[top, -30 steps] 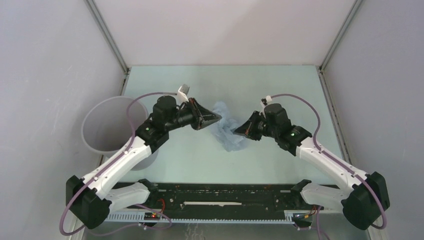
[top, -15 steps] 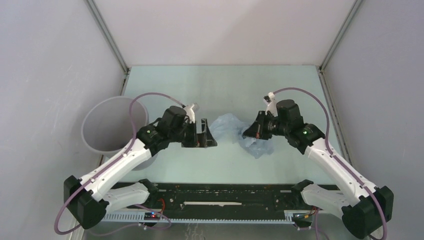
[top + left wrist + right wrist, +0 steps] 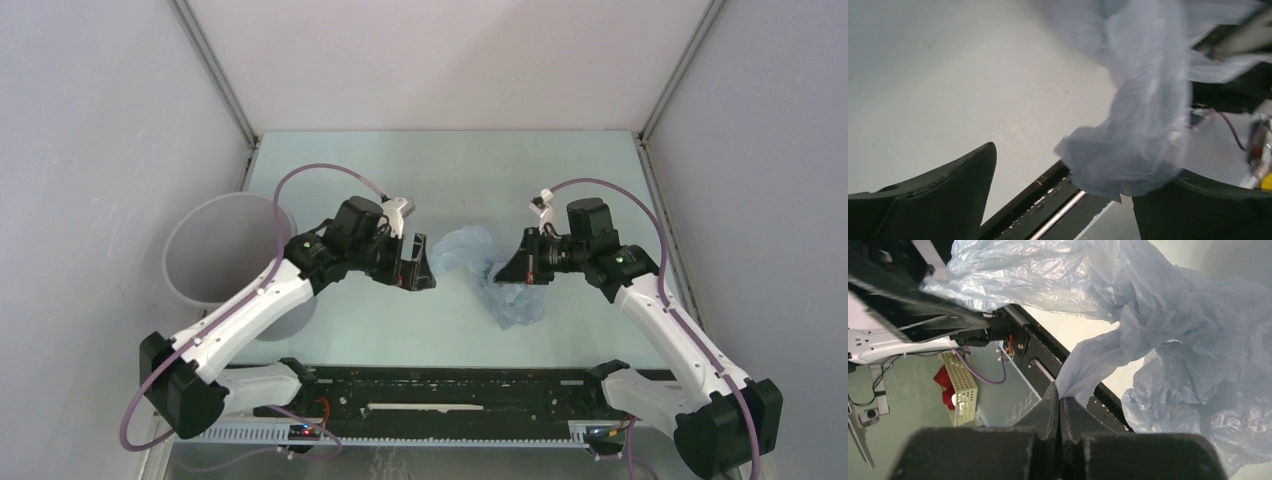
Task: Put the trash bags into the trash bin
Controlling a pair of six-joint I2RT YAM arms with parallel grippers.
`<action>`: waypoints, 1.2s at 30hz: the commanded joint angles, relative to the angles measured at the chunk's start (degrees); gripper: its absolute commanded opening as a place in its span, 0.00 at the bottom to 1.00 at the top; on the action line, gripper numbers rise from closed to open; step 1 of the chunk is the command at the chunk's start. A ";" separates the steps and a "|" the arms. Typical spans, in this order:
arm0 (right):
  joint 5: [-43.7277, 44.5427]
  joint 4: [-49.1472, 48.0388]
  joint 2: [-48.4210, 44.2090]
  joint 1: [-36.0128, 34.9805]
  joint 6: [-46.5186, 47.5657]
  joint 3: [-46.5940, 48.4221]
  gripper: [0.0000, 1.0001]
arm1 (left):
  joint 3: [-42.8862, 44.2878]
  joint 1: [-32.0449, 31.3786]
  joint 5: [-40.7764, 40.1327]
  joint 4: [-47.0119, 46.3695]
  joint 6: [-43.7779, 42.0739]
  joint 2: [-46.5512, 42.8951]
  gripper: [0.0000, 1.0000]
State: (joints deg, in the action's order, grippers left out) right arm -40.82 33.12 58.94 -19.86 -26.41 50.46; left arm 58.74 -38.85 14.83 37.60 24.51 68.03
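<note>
The pale blue, wrinkly trash bag (image 3: 478,250) hangs in the middle of the table between my two arms. My right gripper (image 3: 507,270) is shut on a fold of it; in the right wrist view the jaws (image 3: 1059,398) are pressed together on a corner of the film (image 3: 1148,315). My left gripper (image 3: 415,262) stands open just left of the bag. In the left wrist view the bag (image 3: 1143,125) dangles ahead of the open gripper (image 3: 1083,162), close to the right finger (image 3: 1198,210), with nothing gripped. The grey trash bin (image 3: 190,235) stands at the far left.
The black base rail (image 3: 450,390) runs along the near edge of the table. Pale side walls close in left and right, and metal corner posts (image 3: 215,70) rise at the back. The bin sits against the left wall, beside the left arm's forearm (image 3: 250,310).
My left gripper has opened and let go of the bag, swinging down. The right gripper has moved right with the bag.
</note>
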 commanded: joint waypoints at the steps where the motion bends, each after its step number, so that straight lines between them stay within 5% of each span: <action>1: -3.99 1.73 -0.98 0.36 3.85 2.57 0.00 | 5.90 -0.23 11.74 -2.77 -5.74 -3.63 1.00; 16: -4.50 1.05 -0.30 0.17 3.72 3.46 0.00 | 12.38 -2.90 15.73 -5.22 -2.39 7.46 0.97; 22: -1.35 3.72 -0.75 0.31 4.44 3.51 0.00 | 11.17 -2.47 9.58 -1.35 -1.73 7.35 0.51; 28: 12.36 16.76 1.47 2.19 5.61 5.61 0.00 | 8.50 2.99 2.75 3.94 -0.14 5.08 0.12; 36: 18.78 17.19 8.63 3.75 1.91 9.27 0.00 | 7.03 9.27 3.15 1.68 7.65 9.79 0.00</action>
State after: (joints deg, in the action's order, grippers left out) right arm -25.61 50.96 61.89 -16.62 -22.65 54.87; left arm 66.28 -31.48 17.65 41.36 25.85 74.17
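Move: My right gripper already pinches the bag. The trash bag's loose end lies about 5 cm to the right of my open left hand, 1 cm ahead and roughly level with it. The hanging bulk is some 14 cm right and 8 cm below; my right fingertips are about 14 cm right, 1 cm back. The trash bin stands about 33 cm left, level front to back, its middle some 8 cm lower. From my right hand, the loose end is 9 cm left, 2 cm ahead. I lift my open left hand about 6 cm while reaching right towards the bag's loose end, sink partway again and shut the fingers on it. With it pinched, I draw left about 7 cm and forward some 4, swinging the fingers counter-clockwise. My right hand nearly holds still, then, still pinching, pulls right about 6 cm and down 4, tipping away. ##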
